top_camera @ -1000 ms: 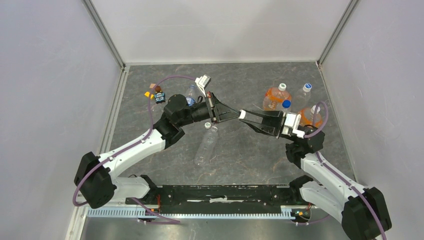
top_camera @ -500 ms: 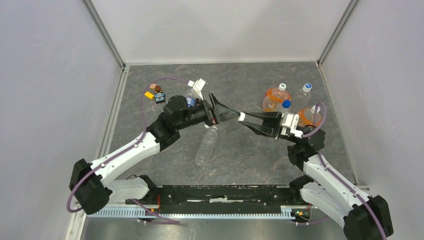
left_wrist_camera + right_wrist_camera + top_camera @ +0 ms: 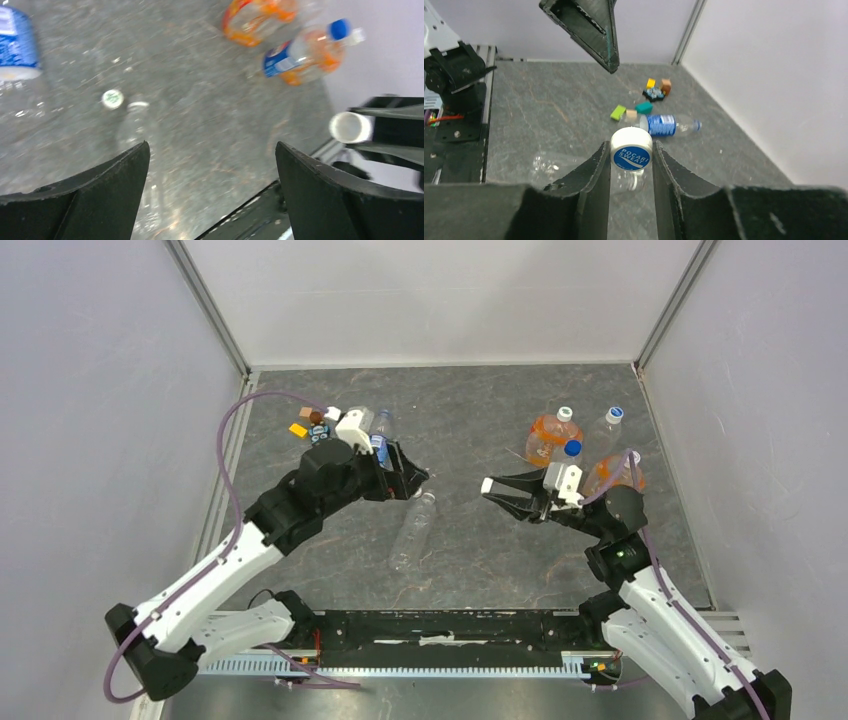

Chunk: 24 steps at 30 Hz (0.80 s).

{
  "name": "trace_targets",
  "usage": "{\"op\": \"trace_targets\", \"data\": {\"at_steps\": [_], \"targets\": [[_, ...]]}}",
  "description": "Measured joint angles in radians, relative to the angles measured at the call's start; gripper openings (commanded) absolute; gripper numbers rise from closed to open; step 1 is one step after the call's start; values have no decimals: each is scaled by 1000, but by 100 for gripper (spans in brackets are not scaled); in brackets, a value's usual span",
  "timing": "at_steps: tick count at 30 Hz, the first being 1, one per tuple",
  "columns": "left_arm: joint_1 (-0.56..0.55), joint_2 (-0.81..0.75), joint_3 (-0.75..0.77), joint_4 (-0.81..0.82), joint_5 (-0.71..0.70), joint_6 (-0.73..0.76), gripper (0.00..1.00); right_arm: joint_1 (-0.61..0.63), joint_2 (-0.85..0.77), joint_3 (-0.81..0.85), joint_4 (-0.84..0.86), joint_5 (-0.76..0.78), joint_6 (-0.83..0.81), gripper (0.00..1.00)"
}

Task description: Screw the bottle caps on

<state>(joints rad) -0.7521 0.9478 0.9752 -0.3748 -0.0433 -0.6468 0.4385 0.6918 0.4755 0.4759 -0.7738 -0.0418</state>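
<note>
My right gripper (image 3: 490, 486) (image 3: 631, 150) is shut on a white bottle cap (image 3: 631, 149) with a blue logo on its face, held in the air above the table. The left wrist view shows that cap (image 3: 350, 127) at the right, between the right fingers. My left gripper (image 3: 413, 478) (image 3: 211, 145) hangs open and empty, apart from it. Below it the unlabelled bottle (image 3: 414, 532) (image 3: 137, 125) (image 3: 549, 165) lies uncapped. A second bottle cap (image 3: 112, 98) lies beside its neck. The blue-labelled bottle (image 3: 379, 429) (image 3: 17, 45) (image 3: 664, 125) lies further back, partly behind the left arm.
Two orange-labelled bottles (image 3: 551, 434) (image 3: 620, 473), a clear bottle (image 3: 606, 427) and a bright blue cap (image 3: 572, 448) cluster at the back right. Small toy blocks (image 3: 310, 427) (image 3: 651, 92) lie at the back left. Walls close the table on three sides.
The left gripper, shut and tip to tip with the right gripper a second ago, has opened and drawn back to the left. The right gripper has sunk slightly, keeping the cap.
</note>
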Motion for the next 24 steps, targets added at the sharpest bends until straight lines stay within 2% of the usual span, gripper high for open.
{"op": "trace_targets", "data": {"at_steps": [4, 11, 19, 24], "targets": [[-1, 136, 92, -178, -45, 75, 100, 0, -21, 12, -155, 34, -49, 0], [-33, 343, 102, -349, -85, 132, 100, 0, -38, 13, -280, 73, -79, 0], [-110, 583, 153, -403, -140, 154, 100, 0, -37, 13, -322, 87, -93, 0], [-132, 719, 198, -411, -189, 166, 92, 0, -39, 13, -327, 92, -97, 0]]}}
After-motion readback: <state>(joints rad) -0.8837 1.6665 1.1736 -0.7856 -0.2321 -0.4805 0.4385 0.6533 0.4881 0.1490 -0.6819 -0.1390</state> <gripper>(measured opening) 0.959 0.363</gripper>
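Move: The clear capless bottle lies on the table almost straight below the open left hand, its middle some 25 cm down. A loose white cap sits about 12 cm ahead of the bottle's middle and 1 cm to its left; the blue-label bottle lies roughly 24 cm ahead of the hand and 10 cm to its left. From the right hand, still holding the other white cap, the clear bottle is about 3 cm ahead, 13 cm left and 27 cm below. Still pinching the white cap, the right hand sinks about 5 cm, tilting its pointing fingers slightly downward, then nearly halts. The left hand drops about 21 cm onto the clear bottle's body, its wrist swinging over by some 55 degrees until the wide-open fingers point down on either side above it; no touch on the bottle can be made out. ##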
